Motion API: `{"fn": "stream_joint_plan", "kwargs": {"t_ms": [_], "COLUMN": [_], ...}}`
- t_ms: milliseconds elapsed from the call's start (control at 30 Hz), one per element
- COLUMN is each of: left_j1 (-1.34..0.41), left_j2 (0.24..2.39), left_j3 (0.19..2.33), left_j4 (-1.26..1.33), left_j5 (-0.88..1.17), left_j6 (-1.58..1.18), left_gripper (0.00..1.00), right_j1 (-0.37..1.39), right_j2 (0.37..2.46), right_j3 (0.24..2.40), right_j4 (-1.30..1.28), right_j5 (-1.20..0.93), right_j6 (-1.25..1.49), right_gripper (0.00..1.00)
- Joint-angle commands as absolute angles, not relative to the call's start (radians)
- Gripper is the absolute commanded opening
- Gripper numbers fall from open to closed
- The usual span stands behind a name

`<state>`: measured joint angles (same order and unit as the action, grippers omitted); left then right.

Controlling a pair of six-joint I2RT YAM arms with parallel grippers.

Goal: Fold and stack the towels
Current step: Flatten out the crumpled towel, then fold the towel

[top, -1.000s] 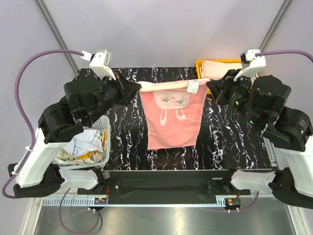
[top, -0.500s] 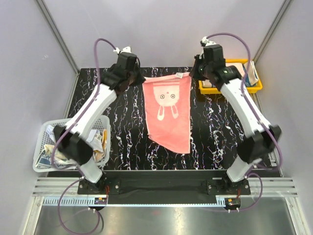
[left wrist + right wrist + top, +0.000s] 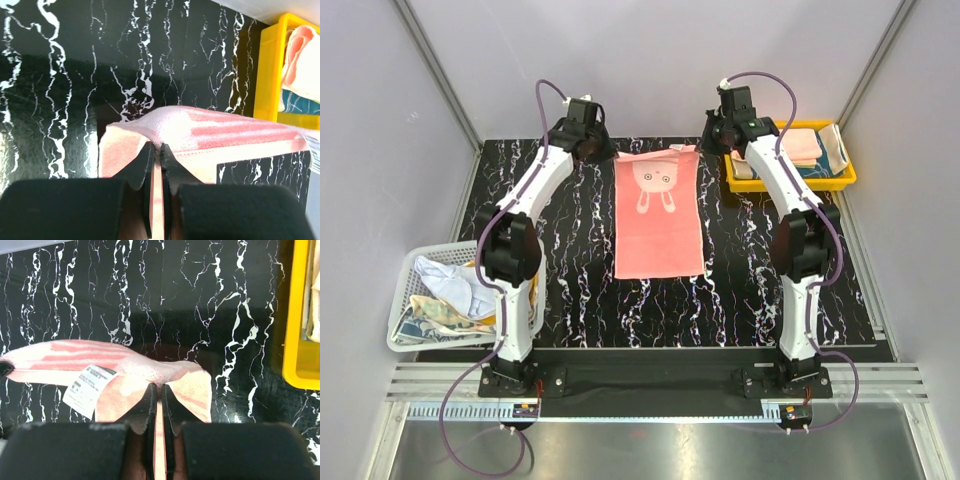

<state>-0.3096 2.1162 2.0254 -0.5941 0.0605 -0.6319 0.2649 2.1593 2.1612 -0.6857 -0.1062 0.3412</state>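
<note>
A pink towel [image 3: 658,225] with a white rabbit print is stretched lengthwise over the black marbled table [image 3: 580,290], its far edge held at the table's back. My left gripper [image 3: 616,155] is shut on the far left corner of the pink towel [image 3: 200,132]. My right gripper [image 3: 702,146] is shut on the far right corner of the pink towel [image 3: 125,370], beside its white label [image 3: 90,385]. Both arms reach far out. More towels [image 3: 450,295] lie crumpled in the white basket [image 3: 410,340]. Folded towels [image 3: 800,150] sit in the yellow tray [image 3: 848,180].
The white mesh basket stands off the table's left near corner. The yellow tray sits at the back right corner, close to my right arm [image 3: 790,200], and its rim [image 3: 295,340] shows in the right wrist view. The enclosure's grey walls [image 3: 670,60] rise behind the table.
Both arms have stretched out toward the back of the table, carrying the pink towel's top edge with them. The towel went from hanging raised to being drawn out long over the table.
</note>
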Motion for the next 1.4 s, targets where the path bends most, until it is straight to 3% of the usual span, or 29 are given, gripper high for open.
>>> {"fn": "stream_joint_plan", "kwargs": {"t_ms": [0, 567, 1367], "left_j1": [-0.301, -0.353, -0.419], "left_j2": [2.079, 1.822, 1.668], "left_j3": [1.982, 1.385, 1.223], "left_j4": [-0.525, -0.364, -0.434], "left_j5": [0.109, 0.141, 0.087], "left_j6": [-0.617, -0.738, -0.718], "left_gripper": [0.0, 0.0, 0.0], "right_j1": [0.256, 0.261, 0.305], "right_j2": [2.123, 1.815, 1.635], "right_j3": [2.136, 1.405, 1.207], "right_j4": [-0.669, -0.489, -0.471], "right_j5": [-0.13, -0.183, -0.198], "right_j6": [0.363, 0.436, 0.453], "right_gripper": [0.0, 0.0, 0.0]}}
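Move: The hands hold the towel's two far corners, about 16 cm apart. Its near edge, where they head, has its middle roughly 26 cm back and 17 cm below both: 8 cm to the left hand's right, 8 cm to the right hand's left. The white tag sits level with the right hand, about 4 cm to its left; the yellow bin stands some 3 cm ahead of the right hand, 21 cm right and 15 cm below. Both hands, still pinching the corners, sweep 17 cm back towards the near edge, sinking 12, then rising slightly. ##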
